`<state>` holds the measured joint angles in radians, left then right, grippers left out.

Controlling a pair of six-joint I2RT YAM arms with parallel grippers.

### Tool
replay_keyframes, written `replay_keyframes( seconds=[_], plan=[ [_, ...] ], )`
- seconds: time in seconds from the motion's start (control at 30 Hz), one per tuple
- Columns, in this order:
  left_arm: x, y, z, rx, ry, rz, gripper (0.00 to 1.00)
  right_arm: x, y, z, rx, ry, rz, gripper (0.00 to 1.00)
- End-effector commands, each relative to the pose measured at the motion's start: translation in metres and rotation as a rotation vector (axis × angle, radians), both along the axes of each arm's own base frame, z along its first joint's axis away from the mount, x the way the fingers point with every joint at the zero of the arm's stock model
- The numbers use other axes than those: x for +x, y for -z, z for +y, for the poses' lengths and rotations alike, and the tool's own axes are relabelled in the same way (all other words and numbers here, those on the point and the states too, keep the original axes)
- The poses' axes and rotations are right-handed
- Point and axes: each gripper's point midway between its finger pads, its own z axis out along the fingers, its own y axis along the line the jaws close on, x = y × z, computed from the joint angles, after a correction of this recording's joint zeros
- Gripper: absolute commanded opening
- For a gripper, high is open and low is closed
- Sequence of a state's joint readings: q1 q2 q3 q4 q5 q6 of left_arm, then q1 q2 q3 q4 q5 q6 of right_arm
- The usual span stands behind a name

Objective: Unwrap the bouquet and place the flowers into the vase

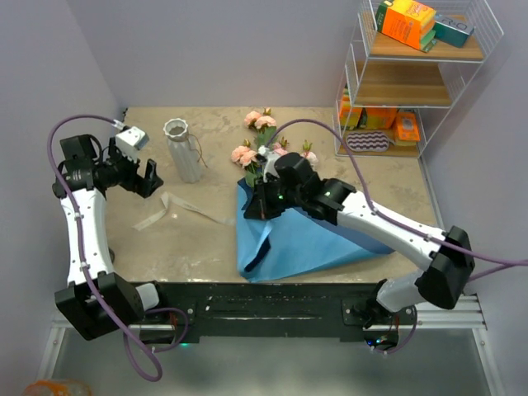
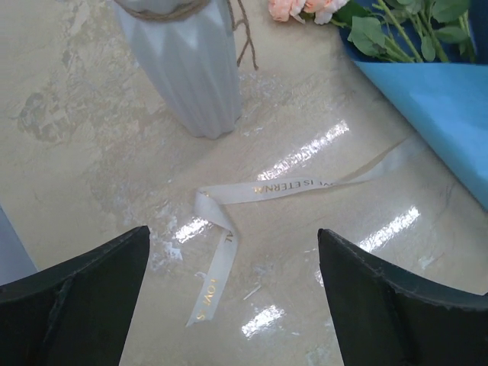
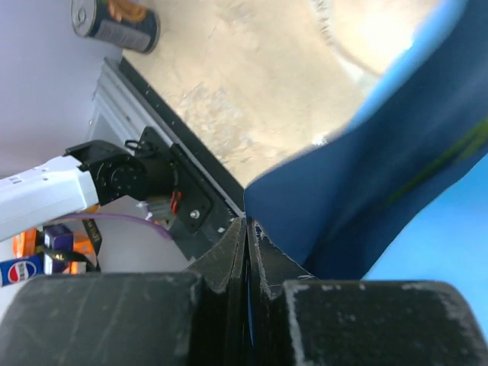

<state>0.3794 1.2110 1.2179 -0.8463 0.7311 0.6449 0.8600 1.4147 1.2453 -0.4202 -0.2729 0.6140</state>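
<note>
The vase (image 1: 183, 153), pale and ribbed with twine at its neck, stands upright at the back left, also seen in the left wrist view (image 2: 191, 69). My left gripper (image 1: 151, 177) hovers to its left, open (image 2: 232, 236), over the loose beige ribbon (image 2: 229, 221) lying flat on the table. The bouquet's blue paper (image 1: 297, 239) lies partly unfolded in the middle. The flowers (image 1: 256, 148), pink roses with green leaves, stick out of its far end. My right gripper (image 1: 260, 206) is shut (image 3: 247, 225) on the left edge of the blue paper (image 3: 381, 175), a thin blue sliver between the jaws.
A white wire shelf (image 1: 412, 74) with orange boxes stands at the back right corner. Walls close in the table on the left and at the back. A drink can (image 3: 114, 23) lies beyond the table's near rail.
</note>
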Motion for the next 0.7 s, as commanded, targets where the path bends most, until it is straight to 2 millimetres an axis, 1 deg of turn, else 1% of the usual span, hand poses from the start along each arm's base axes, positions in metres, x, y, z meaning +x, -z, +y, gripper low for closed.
replay_keyframes(
  seconds=[0.0, 0.03, 0.07, 0.1, 0.13, 0.17, 0.2, 0.23, 0.27, 0.3, 0.33, 0.37, 0.4, 0.43, 0.47, 0.5, 0.53, 0.57, 0.6, 0.63, 0.67],
  plan=[
    [0.014, -0.046, 0.004, -0.108, -0.104, -0.096, 0.97, 0.002, -0.004, 0.043, 0.091, 0.007, -0.005, 0.06],
    [0.015, -0.052, 0.002, -0.131, -0.121, -0.099, 0.98, -0.004, -0.008, 0.054, 0.104, -0.014, -0.01, 0.06],
    [0.017, -0.064, 0.004, -0.132, -0.13, -0.129, 0.98, -0.005, -0.01, 0.063, 0.115, -0.025, -0.013, 0.06],
    [0.018, -0.071, 0.004, -0.138, -0.144, -0.144, 0.99, -0.004, 0.007, 0.075, 0.082, -0.036, 0.007, 0.06],
    [0.019, -0.076, 0.008, -0.156, -0.192, -0.141, 0.99, -0.009, -0.006, 0.09, 0.105, -0.063, -0.013, 0.08],
    [0.023, -0.092, 0.011, -0.148, -0.219, -0.184, 0.99, -0.009, -0.003, 0.099, 0.099, -0.074, -0.014, 0.09],
    [0.025, -0.096, 0.02, -0.153, -0.289, -0.183, 0.99, -0.008, 0.011, 0.11, 0.077, -0.084, 0.0, 0.11],
    [0.026, -0.101, 0.025, -0.152, -0.323, -0.191, 0.99, -0.009, 0.003, 0.124, 0.097, -0.1, -0.009, 0.16],
    [0.027, -0.11, 0.029, -0.148, -0.351, -0.202, 0.99, -0.009, 0.004, 0.132, 0.1, -0.109, -0.006, 0.17],
    [0.027, -0.113, 0.034, -0.148, -0.387, -0.197, 0.99, -0.008, 0.006, 0.139, 0.1, -0.112, -0.005, 0.2],
    [0.026, -0.116, 0.036, -0.147, -0.401, -0.196, 0.99, -0.009, 0.012, 0.153, 0.095, -0.125, -0.001, 0.27],
    [0.025, -0.12, 0.036, -0.147, -0.402, -0.195, 0.99, -0.009, 0.015, 0.159, 0.087, -0.13, 0.003, 0.33],
    [0.024, -0.121, 0.034, -0.146, -0.388, -0.197, 0.99, -0.01, 0.02, 0.166, 0.08, -0.134, 0.004, 0.37],
    [0.023, -0.122, 0.034, -0.148, -0.387, -0.195, 0.99, -0.013, 0.022, 0.179, 0.075, -0.147, 0.001, 0.4],
    [0.023, -0.123, 0.034, -0.145, -0.387, -0.196, 0.99, -0.015, 0.029, 0.183, 0.052, -0.155, 0.004, 0.47],
    [0.023, -0.122, 0.034, -0.145, -0.388, -0.195, 0.99, -0.017, 0.032, 0.187, 0.041, -0.157, 0.004, 0.52],
    [0.023, -0.121, 0.035, -0.144, -0.391, -0.192, 0.99, -0.019, 0.025, 0.195, 0.05, -0.163, -0.009, 0.55],
    [0.023, -0.121, 0.036, -0.141, -0.397, -0.189, 0.99, -0.02, 0.038, 0.197, 0.021, -0.167, -0.002, 0.63],
    [0.024, -0.121, 0.038, -0.134, -0.405, -0.189, 0.99, -0.019, 0.039, 0.197, 0.012, -0.162, -0.002, 0.7],
    [0.024, -0.121, 0.04, -0.13, -0.412, -0.191, 0.99, -0.016, 0.039, 0.198, 0.006, -0.155, -0.01, 0.82],
    [0.025, -0.124, 0.042, -0.124, -0.417, -0.197, 0.99, -0.016, 0.043, 0.195, -0.019, -0.155, -0.013, 0.99]
  ],
)
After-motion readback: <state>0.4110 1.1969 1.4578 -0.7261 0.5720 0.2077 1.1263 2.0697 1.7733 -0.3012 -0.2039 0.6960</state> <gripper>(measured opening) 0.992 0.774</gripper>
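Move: The right hand already pinches a flap of the blue wrapping paper; the bare table where it goes lies about 20 cm to the hand's left, 4 cm back and 12 cm below. The ribbon's middle is some 17 cm left and 5 cm ahead, the vase 19 cm left and 16 cm ahead, the flowers 22 cm ahead and 4 cm right. From the left hand, that bare table is about 14 cm back, 10 cm right and 12 cm down. The right hand sweeps its pinched paper flap some 20 cm left and down, opening its fingers; the left hand rises. ##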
